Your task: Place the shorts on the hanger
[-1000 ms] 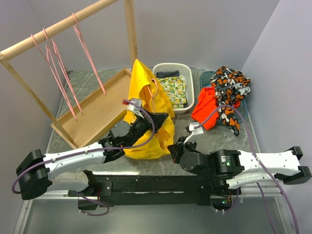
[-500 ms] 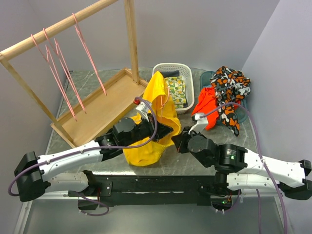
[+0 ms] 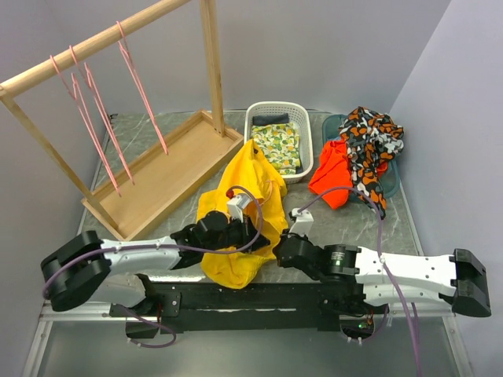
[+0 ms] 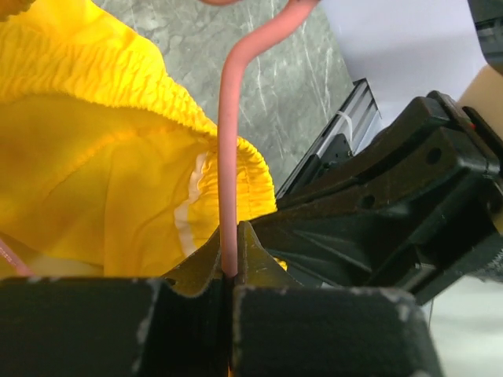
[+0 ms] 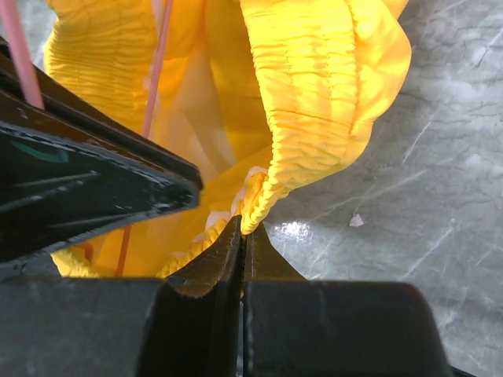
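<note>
The yellow shorts (image 3: 246, 188) lie bunched on the grey table in front of both arms; they also show in the left wrist view (image 4: 102, 165) and the right wrist view (image 5: 314, 86). My left gripper (image 3: 253, 229) is shut on the thin pink wire of the hanger (image 4: 229, 157), which runs up from the jaws into the shorts; the wire shows in the right wrist view (image 5: 159, 55) too. My right gripper (image 3: 280, 253) is shut on the gathered elastic waistband (image 5: 259, 200) of the shorts, close to the left gripper.
A wooden rack (image 3: 94, 43) with several pink hangers (image 3: 98, 126) stands at the back left on a wooden tray (image 3: 157, 181). A white basket (image 3: 279, 110) with patterned cloth sits behind. An orange-red cloth (image 3: 328, 177) and a black-white-orange cloth (image 3: 369, 141) lie at the right.
The shorts and hanger have come down from held upright to lying low on the table. Both grippers have dropped and drawn nearer the front edge, closer together.
</note>
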Tool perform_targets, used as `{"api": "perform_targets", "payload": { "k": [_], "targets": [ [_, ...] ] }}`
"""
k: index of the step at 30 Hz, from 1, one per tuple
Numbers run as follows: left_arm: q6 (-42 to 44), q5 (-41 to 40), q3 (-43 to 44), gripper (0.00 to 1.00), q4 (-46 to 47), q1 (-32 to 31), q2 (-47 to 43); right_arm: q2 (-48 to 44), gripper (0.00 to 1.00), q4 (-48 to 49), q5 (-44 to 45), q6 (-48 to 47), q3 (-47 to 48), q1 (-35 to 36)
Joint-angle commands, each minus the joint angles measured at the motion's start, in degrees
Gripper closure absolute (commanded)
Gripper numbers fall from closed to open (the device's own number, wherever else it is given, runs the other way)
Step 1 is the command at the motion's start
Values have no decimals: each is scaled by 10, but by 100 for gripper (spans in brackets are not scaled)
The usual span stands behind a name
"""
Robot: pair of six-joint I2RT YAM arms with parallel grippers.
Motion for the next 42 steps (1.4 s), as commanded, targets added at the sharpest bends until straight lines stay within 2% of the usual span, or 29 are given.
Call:
{"api": "perform_targets", "payload": {
  "k": [1,4,5,14,26,29,32,42],
  "targets": [
    [-13,30,1,96,99,9,40,32,100,33,21,17,-3,-7],
    [-22,33,-8,85,124,23,62,58,100,34,19,18,0,-9],
    [-24,29,-7,75,124,26,65,62,100,37,17,18,0,-8],
    [-11,27,28,66,106,70,78,81,100,58,4,19,-11,-8],
    [15,87,83,66,78,88,137,77,100,61,5,23,-20,-9],
    [28,93,102,66,36,82,149,75,100,59,7,25,-23,-9],
    [44,67,134,67,-24,74,169,70,100,58,9,35,-29,-9],
    [67,-6,200,64,-92,44,210,26,100,76,8,39,-58,-10]
  ]
}}
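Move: The left hand still grips the pink hanger by its wire, with the open waistband mouth of the yellow shorts about 4 cm ahead, 2 cm to its right and 4 cm below. The waistband edge pinched in the right fingers is some 4 cm to the left hand's right, 1 cm back and 3 cm lower. The orange cloth is roughly 21 cm ahead, 24 cm right and 12 cm below. From the right hand, the held hanger wire is about 4 cm left, 1 cm ahead and 3 cm above. The left fingers open about a third of their range and let go of the hanger wire as the hand dips and slides some 6 cm forward over the waistband mouth, then eases right and sinks to finish about 4 cm lower, rolling its fingertips slightly down with the fingers open on either side of the wire. Meanwhile the right hand keeps its pinch on the near waistband edge and lowers it about 4 cm, almost straight down. ##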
